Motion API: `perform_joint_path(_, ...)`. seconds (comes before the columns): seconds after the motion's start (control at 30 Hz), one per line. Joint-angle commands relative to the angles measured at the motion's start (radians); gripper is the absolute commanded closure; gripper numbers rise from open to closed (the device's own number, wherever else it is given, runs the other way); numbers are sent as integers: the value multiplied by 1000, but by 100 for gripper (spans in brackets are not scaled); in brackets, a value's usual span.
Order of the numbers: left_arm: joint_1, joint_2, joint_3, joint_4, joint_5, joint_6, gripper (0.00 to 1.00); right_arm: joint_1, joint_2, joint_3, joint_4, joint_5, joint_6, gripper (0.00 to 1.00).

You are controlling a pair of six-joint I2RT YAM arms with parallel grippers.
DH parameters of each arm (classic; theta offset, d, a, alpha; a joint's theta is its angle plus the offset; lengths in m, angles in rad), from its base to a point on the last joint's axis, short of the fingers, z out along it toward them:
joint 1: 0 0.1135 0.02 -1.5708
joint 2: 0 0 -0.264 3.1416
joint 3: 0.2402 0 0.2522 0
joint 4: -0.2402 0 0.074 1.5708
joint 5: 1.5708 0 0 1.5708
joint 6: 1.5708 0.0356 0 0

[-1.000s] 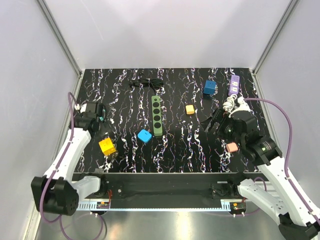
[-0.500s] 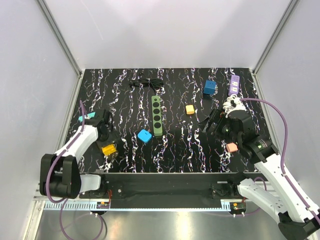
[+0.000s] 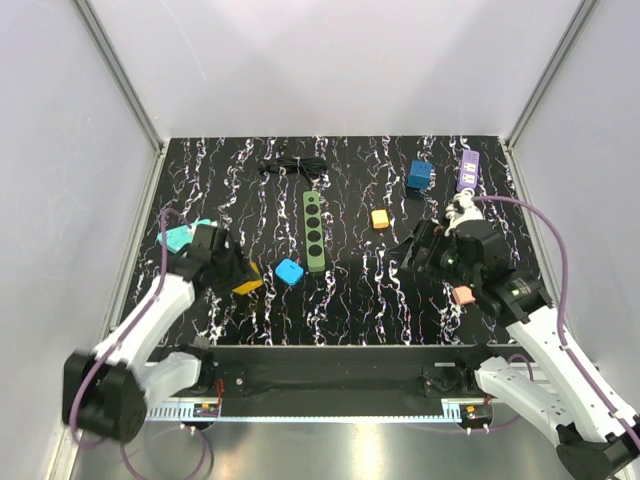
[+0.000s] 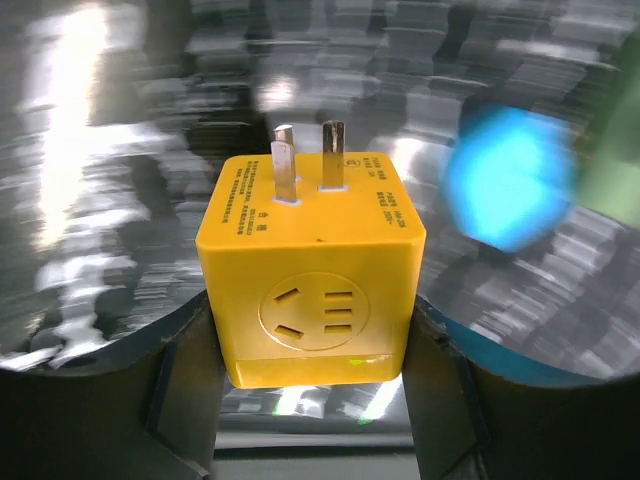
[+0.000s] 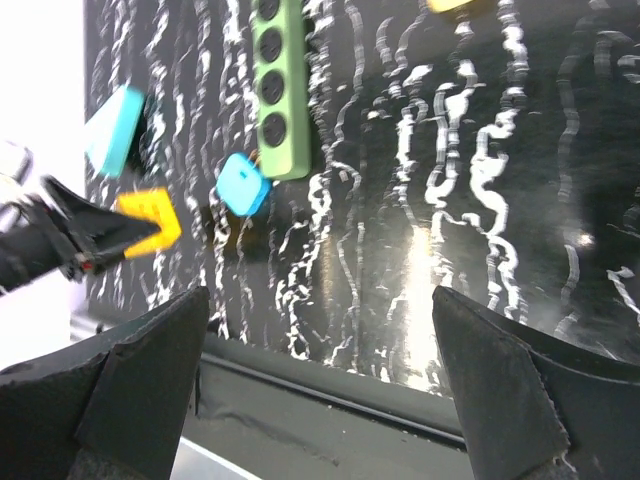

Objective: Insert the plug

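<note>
My left gripper is shut on the yellow plug, a cube with metal prongs pointing up in the left wrist view; it also shows in the top view and the right wrist view, held above the table left of the light blue plug. The green power strip lies lengthwise at the table's middle, seen too in the right wrist view. My right gripper is open and empty, above the right half of the table.
A teal block lies at the left edge. An orange block, a dark blue block, a purple power strip, a pink block and a black cable lie around the table.
My left gripper has lifted the yellow plug and carried it right, toward the light blue plug. The right arm has shifted slightly left.
</note>
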Motion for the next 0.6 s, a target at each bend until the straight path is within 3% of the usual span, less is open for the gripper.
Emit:
perform_joint_path(0.0, -81, -159, 5, 217, 209, -59, 100, -4, 28, -40, 133, -131, -45, 0)
perform_joint_path(0.13, -119, -314, -124, 694, 435, -247, 100, -4, 43, -137, 379, -293, 1, 0)
perform_joint_path(0.27, -126, -351, -150, 757, 375, -465, 100, 39, 86, -175, 620, -275, 59, 0)
perform_joint_path(0.43, -153, -328, -168, 936, 357, -709, 100, 200, 158, -102, 687, -38, -54, 0)
perform_joint_path(0.57, -188, -305, -179, 1013, 322, -919, 100, 341, 204, -99, 867, 194, -229, 0)
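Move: The yellow plug is already in my left fingers, just off the table. My right gripper, where I take the plug, is about 36 cm to my left hand's right, level with it forward and some 16 cm higher; from my right hand the plug lies the reverse of that. From my left hand the blue box sits about 4 cm ahead and 11 cm right, and the green strip about 14 cm ahead and 16 cm right, both some 5 cm lower. With my left fingers keeping their hold, I sweep the plug up about 18 cm and some 13 cm right towards my right gripper, swinging the wrist by some 60 degrees so the fingers go from pointing down to nearly level, forward and right. My right hand, staying wide open, comes left to meet the plug, dipping slightly before it rises, its fingers turning left and tipping up. ##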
